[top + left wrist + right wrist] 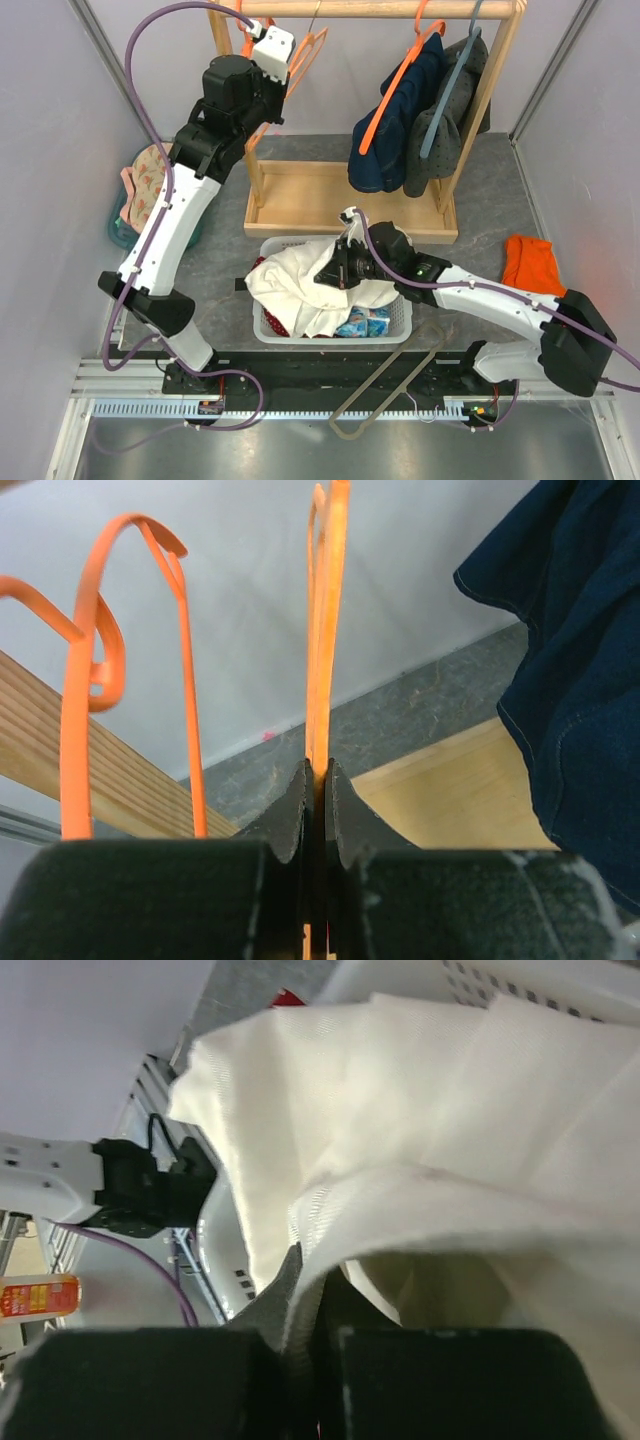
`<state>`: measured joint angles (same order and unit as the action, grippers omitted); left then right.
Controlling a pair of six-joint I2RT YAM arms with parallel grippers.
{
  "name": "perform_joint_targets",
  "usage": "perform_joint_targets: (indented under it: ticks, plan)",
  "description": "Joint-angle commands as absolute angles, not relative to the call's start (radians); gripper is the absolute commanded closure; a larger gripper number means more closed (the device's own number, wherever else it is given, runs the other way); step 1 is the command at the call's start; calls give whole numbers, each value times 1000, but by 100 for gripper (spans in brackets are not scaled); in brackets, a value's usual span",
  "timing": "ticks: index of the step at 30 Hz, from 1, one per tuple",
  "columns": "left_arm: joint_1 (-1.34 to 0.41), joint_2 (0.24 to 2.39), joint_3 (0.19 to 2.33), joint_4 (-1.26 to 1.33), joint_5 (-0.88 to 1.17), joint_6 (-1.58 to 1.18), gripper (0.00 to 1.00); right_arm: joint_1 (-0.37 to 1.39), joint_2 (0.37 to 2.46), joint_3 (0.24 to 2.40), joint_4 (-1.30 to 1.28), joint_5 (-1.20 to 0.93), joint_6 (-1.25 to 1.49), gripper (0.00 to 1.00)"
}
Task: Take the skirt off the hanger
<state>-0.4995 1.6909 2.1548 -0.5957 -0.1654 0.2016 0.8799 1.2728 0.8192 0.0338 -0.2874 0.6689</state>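
Up by the wooden rack's left post, my left gripper [298,56] [318,780] is shut on a thin orange hanger [312,48] [326,630]; no garment hangs from it. Dark red fabric peeks out at the left side of the white laundry basket [402,325], mostly hidden under a white cloth [300,285] [420,1100], the skirt. Over the basket, my right gripper [330,274] [305,1272] is shut on a fold of that white cloth.
The wooden rack [380,8] carries a blue garment [395,130] on an orange hanger and a grey dotted garment [452,105] on a grey-blue hanger. More orange hangers [85,680] hang left of the held one. An orange cloth [528,262] lies right; a teal tub [120,235] stands left.
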Motion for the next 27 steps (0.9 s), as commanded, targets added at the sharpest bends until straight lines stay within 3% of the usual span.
perform_joint_targets:
  ticks: [1,6,8,9,10,12,13,15,27]
  plan:
    - [-469,1615,2100,-538,-184,104,98,876,1314,790,72,-227,664,100]
    - [-469,1554,2042,-551,-156,81,98,865,1435,790,3,-176,678,100]
    - [-469,1546,2042,-557,-149,80,88,862,1474,801,-38,-192,684,100]
    - [-469,1543,2042,-558,-146,80,78,862,1506,807,-63,-195,683,100]
    - [-471,1540,2045,-560,-138,78,55,862,1519,821,-77,-192,681,100]
    - [-471,1534,2048,-560,-133,71,36,861,1531,833,-109,-173,678,100]
    - [-471,1531,2054,-560,-129,66,15,864,1529,845,-117,-167,673,100]
    - [-471,1526,2060,-560,-118,54,2,864,1516,862,-155,-143,658,96]
    - [-584,1601,2304,-549,113,-38,0,864,1318,1034,-423,-51,551,24]
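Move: Just in front of the left fingers, the bare orange hanger they still grip runs on, its middle about 6 cm ahead, 3 cm right and 5 cm up. Another orange hanger is some 6 cm left and 6 cm ahead, and the navy skirt 19 cm right and 6 cm ahead. Under the right hand, which holds the white skirt, the basket's middle lies some 14 cm down and 2 cm back; in it the red cloth is 9 cm left and 4 cm back, the flowered cloth 4 cm right and 2 cm back. Lowering the held white skirt about 11 cm into the basket, the right hand tips its fingers some 20 degrees further down, then opens about two-thirds and lifts off by 6 cm, drifting right. The left hand eases back and a little left, opens wide to let go of the orange hanger, then backs off and climbs about 7 cm, rolling its left side down. ##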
